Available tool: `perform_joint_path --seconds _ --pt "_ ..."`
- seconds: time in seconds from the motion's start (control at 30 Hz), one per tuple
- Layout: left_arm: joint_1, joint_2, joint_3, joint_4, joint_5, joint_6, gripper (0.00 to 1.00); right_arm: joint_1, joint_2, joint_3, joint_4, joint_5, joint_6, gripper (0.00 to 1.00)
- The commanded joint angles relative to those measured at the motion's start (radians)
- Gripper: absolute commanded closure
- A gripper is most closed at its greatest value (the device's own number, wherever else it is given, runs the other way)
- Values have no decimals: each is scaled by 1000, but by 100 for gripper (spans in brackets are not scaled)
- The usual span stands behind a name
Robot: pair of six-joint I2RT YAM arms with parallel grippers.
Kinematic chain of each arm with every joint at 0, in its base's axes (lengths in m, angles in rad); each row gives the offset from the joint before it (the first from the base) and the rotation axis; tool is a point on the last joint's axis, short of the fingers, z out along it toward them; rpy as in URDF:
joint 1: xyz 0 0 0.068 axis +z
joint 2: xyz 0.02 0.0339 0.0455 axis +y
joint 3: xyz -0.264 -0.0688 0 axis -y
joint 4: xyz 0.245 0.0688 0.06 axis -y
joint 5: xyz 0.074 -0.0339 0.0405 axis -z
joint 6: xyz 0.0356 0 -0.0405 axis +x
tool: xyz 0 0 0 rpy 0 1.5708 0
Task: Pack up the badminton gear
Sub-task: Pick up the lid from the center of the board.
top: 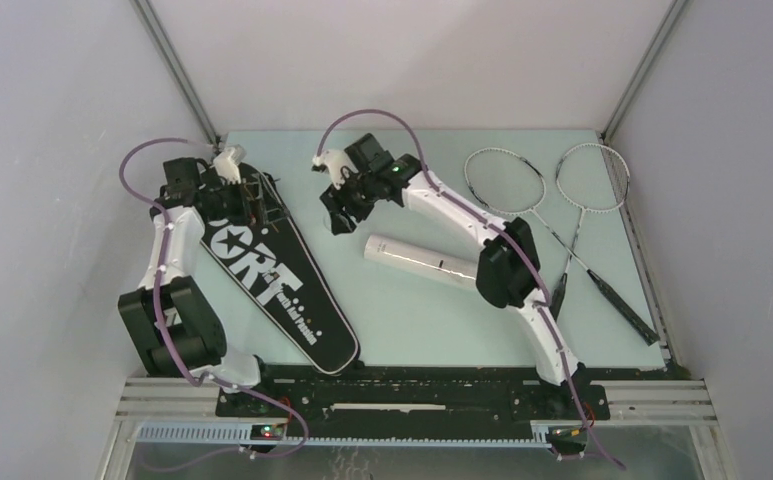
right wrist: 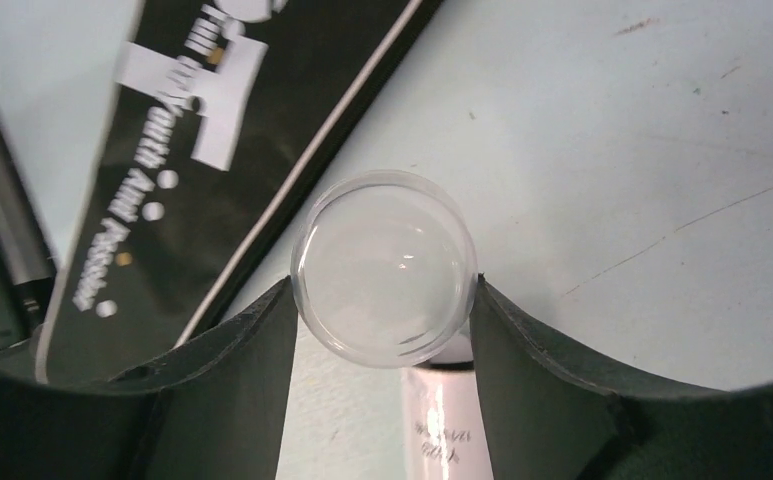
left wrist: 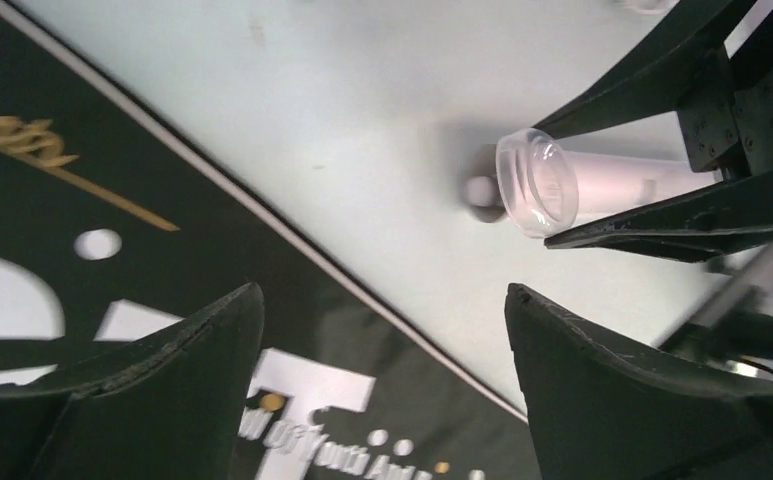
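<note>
The long white tube (top: 422, 262) lies on the table's middle. Its clear round cap (right wrist: 384, 265) is in the air beyond the tube's left end, and my right gripper (right wrist: 384, 290) is shut on it, a finger touching each side. The cap is not seated on the tube (right wrist: 442, 420). The left wrist view shows the same cap (left wrist: 537, 182) between those fingers. The black "SPORT" bag (top: 272, 280) lies flat on the left. My left gripper (left wrist: 382, 295) hangs open over the bag's right edge (left wrist: 62, 300), holding nothing. Two racquets (top: 504, 180) (top: 592, 178) lie crossed at the right.
A small white round thing (left wrist: 480, 190) sits in the tube's open end. The racquets' black handles (top: 627, 310) reach toward the table's right front corner. Grey walls close in the table on three sides.
</note>
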Motion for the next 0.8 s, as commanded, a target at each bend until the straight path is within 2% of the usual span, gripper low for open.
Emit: perform_joint_path --seconds 0.0,0.23,0.57,0.77 --pt "5 39 10 31 322 -144 8 -29 -142 -31 23 -165 69 36" --pt "-56 36 -33 297 487 -489 14 -64 -241 -76 36 -303 111 38" --pt "-161 13 -112 799 526 -1037 25 -117 -308 -131 80 -444 162 40" --pt "-240 51 -149 1330 507 -1548 28 -145 -350 -187 120 -464 187 40"
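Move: The clear lid is already pinched between the right fingertips, some 12 cm above the board. From the left hand it lies about 14 cm to the right, level with it fore and aft, and 5 cm lower. The tube's open end is about 7 cm right of the right hand, 2 cm ahead and 9 cm below. The racket bag's middle lies 18 cm left of the right hand, 1 cm back and 11 cm down. Up, by about 12 cm, the right hand goes on lifting the lid, easing a little back and right while its fingers tilt up some 20 degrees and keep their pinch. The left hand sweeps right and climbs towards the lid, rolling about 45 degrees so that its fingers come nearly level, pointing right and forward; they close partway but stay open, touching nothing. ##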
